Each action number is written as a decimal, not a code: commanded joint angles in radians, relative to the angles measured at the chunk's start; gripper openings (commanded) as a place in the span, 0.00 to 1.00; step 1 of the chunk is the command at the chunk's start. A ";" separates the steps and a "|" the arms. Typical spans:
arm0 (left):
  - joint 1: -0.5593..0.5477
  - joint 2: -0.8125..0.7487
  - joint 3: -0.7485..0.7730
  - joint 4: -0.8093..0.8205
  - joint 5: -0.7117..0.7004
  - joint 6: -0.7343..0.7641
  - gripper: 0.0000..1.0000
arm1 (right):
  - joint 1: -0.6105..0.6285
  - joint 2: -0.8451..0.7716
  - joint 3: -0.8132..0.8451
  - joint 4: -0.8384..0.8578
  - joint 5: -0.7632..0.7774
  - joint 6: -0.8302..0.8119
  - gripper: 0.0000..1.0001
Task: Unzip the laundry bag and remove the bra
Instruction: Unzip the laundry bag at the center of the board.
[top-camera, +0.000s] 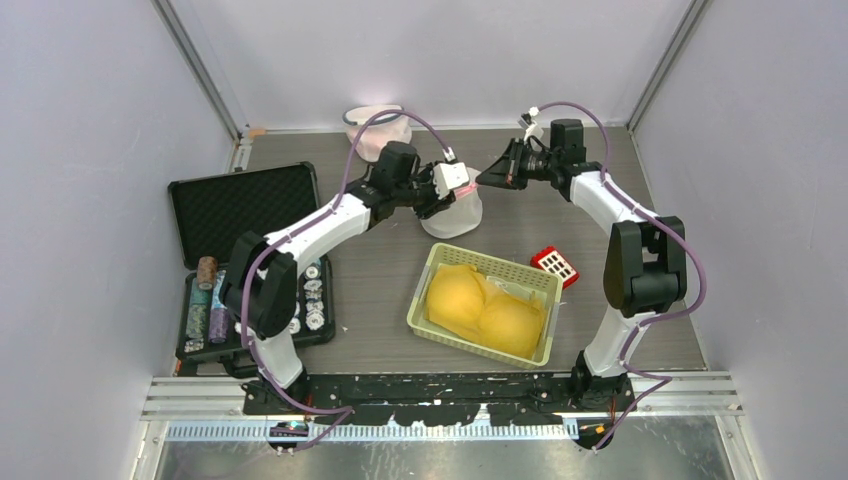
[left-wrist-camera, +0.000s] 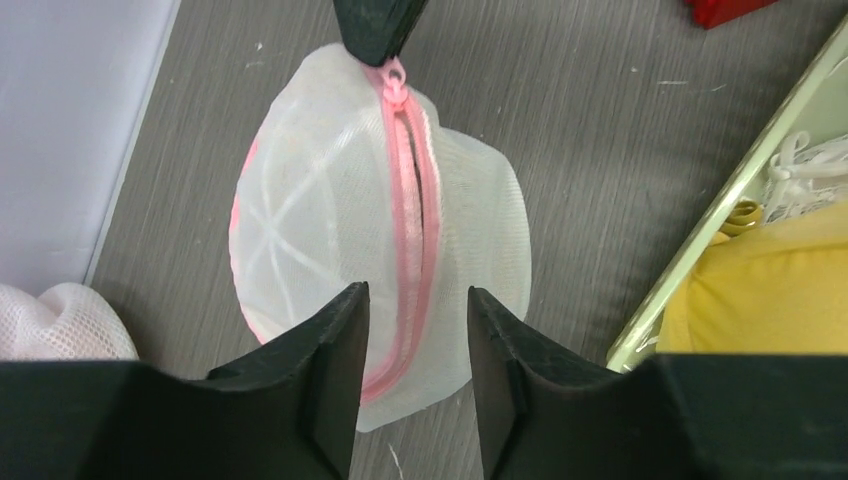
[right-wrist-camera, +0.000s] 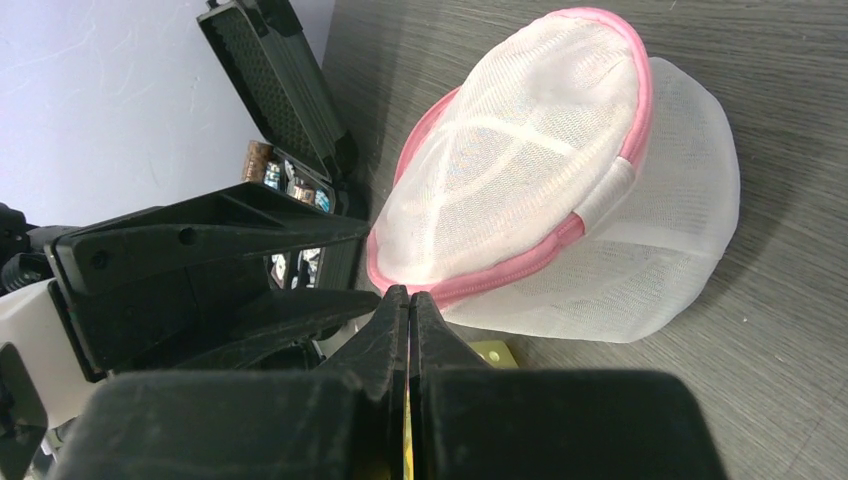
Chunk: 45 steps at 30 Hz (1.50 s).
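The white mesh laundry bag (top-camera: 455, 215) with a pink zipper (left-wrist-camera: 400, 200) hangs from my right gripper behind the basket. My left gripper (left-wrist-camera: 418, 300) hovers open over the bag's near end, the zipper showing between its fingers, and grips nothing. My right gripper (right-wrist-camera: 410, 295) is shut on the pink zipper pull (left-wrist-camera: 395, 72) at the bag's far end. The zipper shows a narrow slit along its length. A yellow bra (top-camera: 485, 308) lies in the green basket (top-camera: 420, 295). Nothing coloured shows through the mesh (right-wrist-camera: 540, 170).
A black case (top-camera: 240, 205) stands open at the left with poker chips (top-camera: 205, 300) in it. A red-and-white item (top-camera: 555, 263) lies right of the basket. Another white mesh bag (top-camera: 375, 125) sits at the back wall. Walls close in both sides.
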<state>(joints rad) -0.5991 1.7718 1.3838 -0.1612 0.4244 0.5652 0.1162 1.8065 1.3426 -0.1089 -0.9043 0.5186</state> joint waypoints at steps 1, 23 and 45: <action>-0.022 -0.025 0.069 0.000 0.051 0.007 0.45 | 0.015 -0.047 0.000 0.059 -0.018 0.022 0.01; -0.027 0.074 0.123 0.033 -0.036 -0.051 0.02 | 0.018 -0.042 0.010 0.050 -0.021 0.010 0.01; 0.027 -0.003 -0.031 0.052 -0.069 0.029 0.00 | -0.036 0.008 0.065 -0.002 -0.015 -0.033 0.01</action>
<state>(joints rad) -0.5930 1.8156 1.3788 -0.0929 0.3878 0.5648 0.0898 1.8324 1.3773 -0.1402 -0.9047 0.4992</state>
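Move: The zip strip I want to pinch passes about 3 cm to the right of my open left fingers and 1 cm ahead, level with them. The zip pull, already in my right fingertips, is some 9 cm right and 3 cm ahead of my left hand. The bag's body hangs about 8 cm below and 3 cm back, and the bra basket lies about 20 cm back and 8 cm right. From my right hand that strip spot is 6 cm left and 2 cm back. I hop my left hand, fingers half open, about 3 cm right and 3 cm up, then lower it again beside the zip and shut the fingers on the strip. Keeping that pinch I draw back left about 3 cm, sinking a little, while my right hand keeps the pull, eases 1 cm left, then tugs about 2 cm right. ##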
